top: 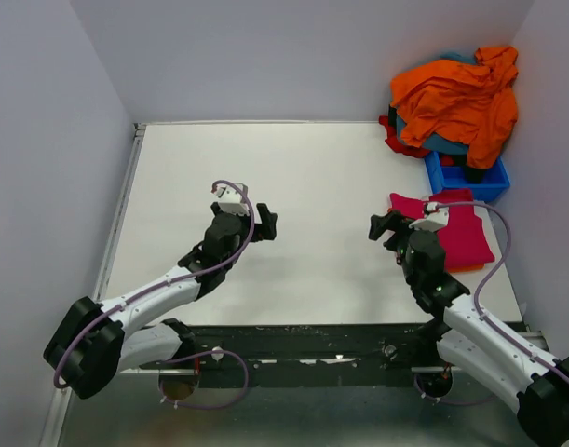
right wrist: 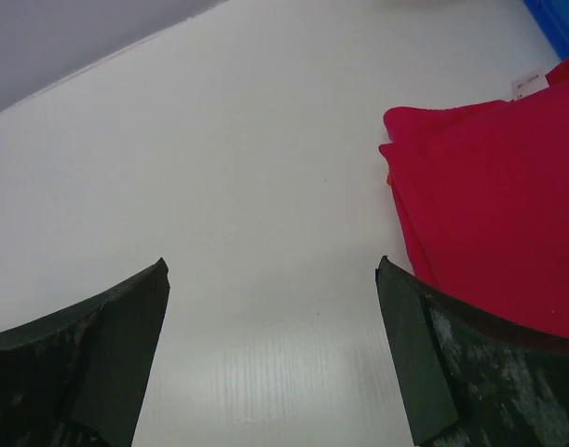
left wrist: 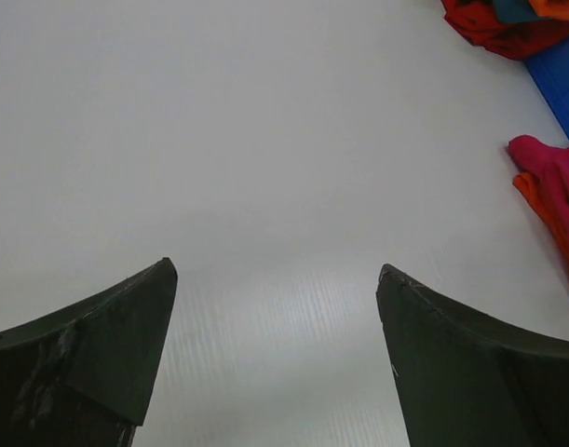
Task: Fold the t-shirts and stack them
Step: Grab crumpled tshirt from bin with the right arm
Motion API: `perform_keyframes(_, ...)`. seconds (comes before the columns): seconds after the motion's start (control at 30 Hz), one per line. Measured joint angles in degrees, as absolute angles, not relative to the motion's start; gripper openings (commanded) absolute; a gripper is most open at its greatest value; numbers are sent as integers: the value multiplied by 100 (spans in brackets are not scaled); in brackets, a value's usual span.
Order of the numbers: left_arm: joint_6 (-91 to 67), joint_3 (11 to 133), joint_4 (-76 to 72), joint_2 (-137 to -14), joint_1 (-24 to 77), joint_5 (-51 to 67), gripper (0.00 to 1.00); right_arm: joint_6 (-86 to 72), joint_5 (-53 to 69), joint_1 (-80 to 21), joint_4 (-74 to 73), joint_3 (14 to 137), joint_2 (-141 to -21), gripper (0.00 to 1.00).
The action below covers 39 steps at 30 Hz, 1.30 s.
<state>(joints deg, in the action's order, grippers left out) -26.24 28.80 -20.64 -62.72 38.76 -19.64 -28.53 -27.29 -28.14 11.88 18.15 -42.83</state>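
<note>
A folded magenta-red t-shirt (top: 456,228) lies flat at the right of the table, with an orange edge showing under it (left wrist: 543,207); it fills the right of the right wrist view (right wrist: 494,200). A crumpled bright orange t-shirt (top: 461,98) tops a heap with teal-blue (top: 442,142) and red (top: 400,142) shirts at the back right. My right gripper (top: 382,226) is open and empty, just left of the folded shirt. My left gripper (top: 263,222) is open and empty over bare table at mid-left.
A small blue plastic bin (top: 470,177) sits under the heap at the back right, by the right wall. White walls close in the table (top: 293,186) on the left, back and right. A dark rail runs along the near edge.
</note>
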Motion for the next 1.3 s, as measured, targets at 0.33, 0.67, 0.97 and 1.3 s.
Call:
perform_keyframes(0.33,-2617,2882,-2158,-6530,3876,-1514,99,-2886,-2506,-2814,1247,1820,-4536,100)
perform_keyframes(0.67,-2617,2882,-2167,-6536,3876,-1452,99,-2849,-2482,-2720,456,3830,-5988,100)
perform_keyframes(0.97,-2620,2882,-2165,-6539,3885,-1428,99,-3236,-1990,-1118,-191,6420,-7835,100)
perform_keyframes(1.3,-2620,2895,-2139,-6543,3887,-1428,99,-3811,-1317,58,-834,8831,-10221,100)
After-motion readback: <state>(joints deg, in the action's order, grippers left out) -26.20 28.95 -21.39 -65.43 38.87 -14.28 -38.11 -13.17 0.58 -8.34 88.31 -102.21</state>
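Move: The orange crumpled t-shirt, heaped over the blue bin, lies roughly 33 cm ahead of the right hand and 15 cm to its right, about level in height. The bin's middle is some 25 cm ahead, 15 cm right and 11 cm lower; a red cloth hangs out about 26 cm straight ahead and 9 cm below. The folded stack is 11 cm right, 2 cm ahead and 13 cm down. From the left hand, the orange shirt is about 33 cm ahead, 48 cm right, near level. Heading for the heaped orange t-shirt, the right hand dips a touch, then springs up about 12 cm and sweeps some 25 cm forward. Once up, it swings about 13 cm to its right and starts to sink again near the end. The wrist yaws clockwise nearly 20 degrees and rolls and tips down about 10 each, fingers wide open and still touching nothing. ##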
